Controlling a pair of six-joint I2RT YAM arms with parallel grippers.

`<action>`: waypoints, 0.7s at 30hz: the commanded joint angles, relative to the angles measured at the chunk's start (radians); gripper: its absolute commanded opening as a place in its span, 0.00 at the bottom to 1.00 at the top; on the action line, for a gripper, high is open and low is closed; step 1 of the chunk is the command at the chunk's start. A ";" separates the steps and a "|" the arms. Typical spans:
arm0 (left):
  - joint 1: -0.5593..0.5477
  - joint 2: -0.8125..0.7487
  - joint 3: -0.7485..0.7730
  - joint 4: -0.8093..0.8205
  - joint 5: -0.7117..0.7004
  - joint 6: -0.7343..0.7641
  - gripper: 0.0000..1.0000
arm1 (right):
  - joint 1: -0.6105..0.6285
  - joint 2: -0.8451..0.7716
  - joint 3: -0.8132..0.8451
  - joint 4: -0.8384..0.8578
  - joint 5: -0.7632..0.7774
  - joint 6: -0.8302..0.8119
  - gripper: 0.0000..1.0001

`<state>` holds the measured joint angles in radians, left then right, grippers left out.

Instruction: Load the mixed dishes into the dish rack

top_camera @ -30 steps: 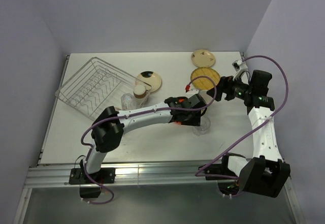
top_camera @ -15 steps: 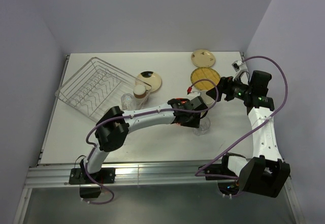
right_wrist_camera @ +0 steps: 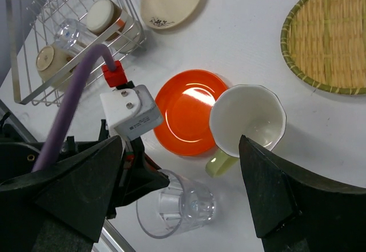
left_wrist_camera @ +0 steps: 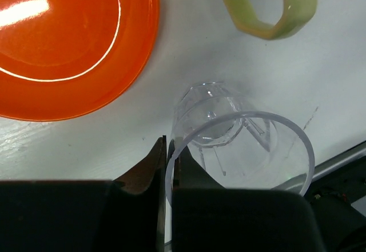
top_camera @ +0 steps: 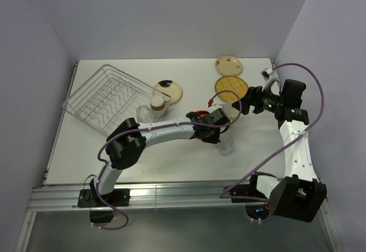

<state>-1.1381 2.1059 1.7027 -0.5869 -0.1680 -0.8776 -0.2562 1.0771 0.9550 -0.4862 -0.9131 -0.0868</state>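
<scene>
My left gripper (left_wrist_camera: 170, 149) is shut on the rim of a clear glass (left_wrist_camera: 240, 143), one finger inside and one outside; the glass stands on the table (top_camera: 225, 144). The orange plate (left_wrist_camera: 68, 40) lies just beyond it, next to the pale yellow mug (right_wrist_camera: 246, 120). My right gripper (right_wrist_camera: 180, 139) is open and empty above the mug and orange plate (right_wrist_camera: 186, 112). The tan woven plate (top_camera: 230, 87) and two cream plates (top_camera: 227, 64) (top_camera: 168, 91) lie further back. The silver dish rack (top_camera: 106, 98) stands at the far left. I see no white bowl and cannot make out a metal cup.
A second clear glass (top_camera: 143, 114) and small cream-topped cups (top_camera: 156, 100) stand at the rack's right corner. My left arm (top_camera: 166, 129) stretches across the middle of the table. Walls close in the left, back and right sides.
My left wrist has come down a little, and the gripper has shut on the glass. The right arm has hardly moved.
</scene>
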 commanded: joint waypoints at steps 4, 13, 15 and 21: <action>0.040 -0.263 -0.228 0.217 0.120 -0.018 0.00 | -0.003 0.001 0.040 -0.034 -0.061 -0.060 0.90; 0.213 -0.699 -0.679 0.573 0.355 -0.040 0.00 | 0.161 0.076 0.146 -0.051 -0.101 -0.062 0.90; 0.251 -0.807 -0.760 0.631 0.363 -0.026 0.00 | 0.219 0.110 0.178 -0.003 -0.090 0.039 0.90; 0.392 -1.082 -0.932 0.761 0.345 0.022 0.00 | 0.359 0.191 0.114 0.573 -0.089 0.747 0.90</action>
<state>-0.7799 1.1393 0.8211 -0.0051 0.1532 -0.8925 0.0677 1.2369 1.0859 -0.2913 -0.9962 0.2134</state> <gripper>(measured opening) 0.072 0.902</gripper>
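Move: The left gripper already pinches the clear cup by its rim. From it the dish rack's middle lies some 42 cm left and 13 cm ahead, the red plate about 6 cm left and 7 cm ahead, and the yellow mug 5 cm right and 11 cm ahead, all slightly lower. From the open right gripper the clear cup is about 7 cm left, 10 cm back and 19 cm down; the mug is 5 cm left, 2 cm ahead and as low. Lift the clear cup with the left gripper and carry it left towards the rack, starting sideways and then climbing steeply, about 16 cm each way; keep the rim pinched and tilt the wrist some 40 degrees so the fingers swing out to the right. Start the right gripper a little later, wide open, about 11 cm left and slightly up, turning counter-clockwise as it closes on the cup. ##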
